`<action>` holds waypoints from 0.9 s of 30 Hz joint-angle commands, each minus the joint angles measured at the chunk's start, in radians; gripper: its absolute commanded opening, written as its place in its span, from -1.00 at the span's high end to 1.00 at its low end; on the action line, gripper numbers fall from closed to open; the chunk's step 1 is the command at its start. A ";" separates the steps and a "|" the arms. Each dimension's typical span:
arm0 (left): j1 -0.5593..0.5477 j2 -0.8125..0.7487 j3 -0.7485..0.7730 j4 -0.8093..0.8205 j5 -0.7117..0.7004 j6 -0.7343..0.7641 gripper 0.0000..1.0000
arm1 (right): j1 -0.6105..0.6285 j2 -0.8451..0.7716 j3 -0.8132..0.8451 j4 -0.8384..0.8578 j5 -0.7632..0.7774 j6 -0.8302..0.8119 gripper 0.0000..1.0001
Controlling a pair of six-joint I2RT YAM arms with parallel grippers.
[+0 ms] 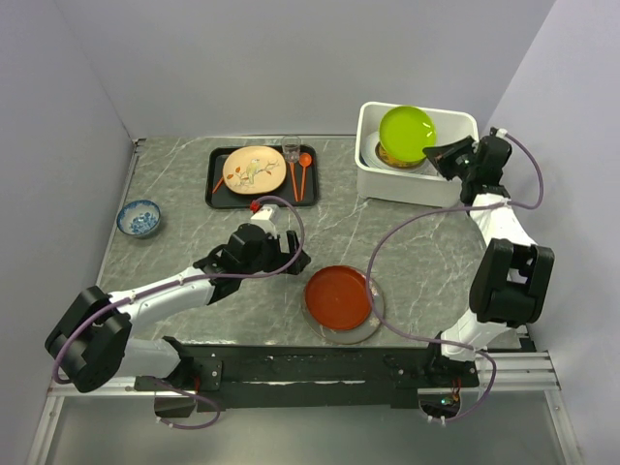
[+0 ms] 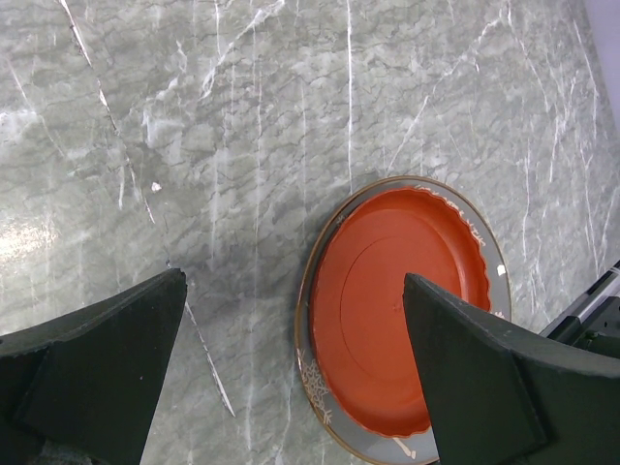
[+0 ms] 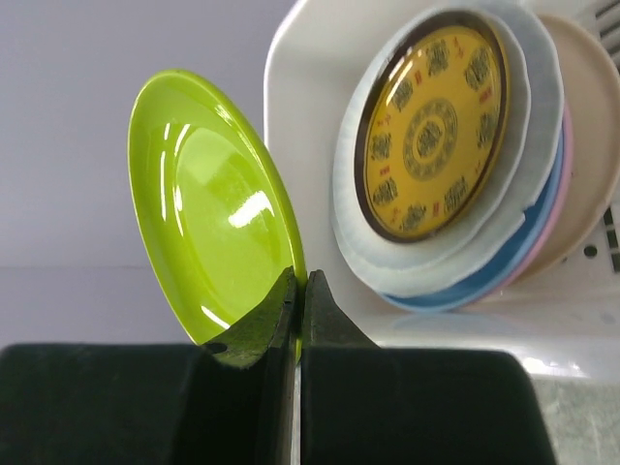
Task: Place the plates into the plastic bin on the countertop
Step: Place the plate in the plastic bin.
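My right gripper (image 3: pixel 298 283) is shut on the rim of a lime green plate (image 3: pixel 208 203), which it holds tilted over the white plastic bin (image 1: pixel 373 176). In the bin lies a stack topped by a gold-patterned plate (image 3: pixel 431 126) on white, blue and pink ones. A red-brown plate (image 2: pixel 387 300) rests on a grey gold-rimmed plate (image 2: pixel 325 392) on the countertop (image 1: pixel 174 189) at the near middle. My left gripper (image 2: pixel 294 281) hangs open above the red-brown plate's left edge, one finger over the plate and one over bare marble. A cream floral plate (image 1: pixel 254 170) sits on the far tray.
A flat black tray (image 1: pixel 215 189) at the back holds the floral plate plus an orange fork and spoon (image 1: pixel 298 172). A small blue-patterned bowl (image 1: pixel 139 218) stands at the left edge. Grey walls close in on the left, back and right.
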 commanded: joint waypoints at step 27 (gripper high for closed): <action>0.002 0.061 0.090 -0.018 -0.003 0.026 -0.99 | -0.010 0.300 0.377 -0.123 0.092 -0.039 1.00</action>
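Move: The right gripper, with the green plate's edge still pinched, is above the near side of the bin. The yellow plate on the stack it is being taken to lies about 9 cm ahead, 4 cm left and some 16 cm below; the white plate under it is about 2 cm farther left. The bin's middle is roughly 11 cm ahead, neither left nor right. From the left gripper the yellow plate is about 32 cm ahead and 30 cm right, slightly lower. Carry the green plate deeper over the bin with the right gripper: go about 7 cm forward, veering some 3 cm right. Rise a centimetre first, then sink in the second half to finish nearly 3 cm lower, closer to the stacked plates, tipping the fingers down about 5 degrees. Keep the jaws shut on the plate's edge. ##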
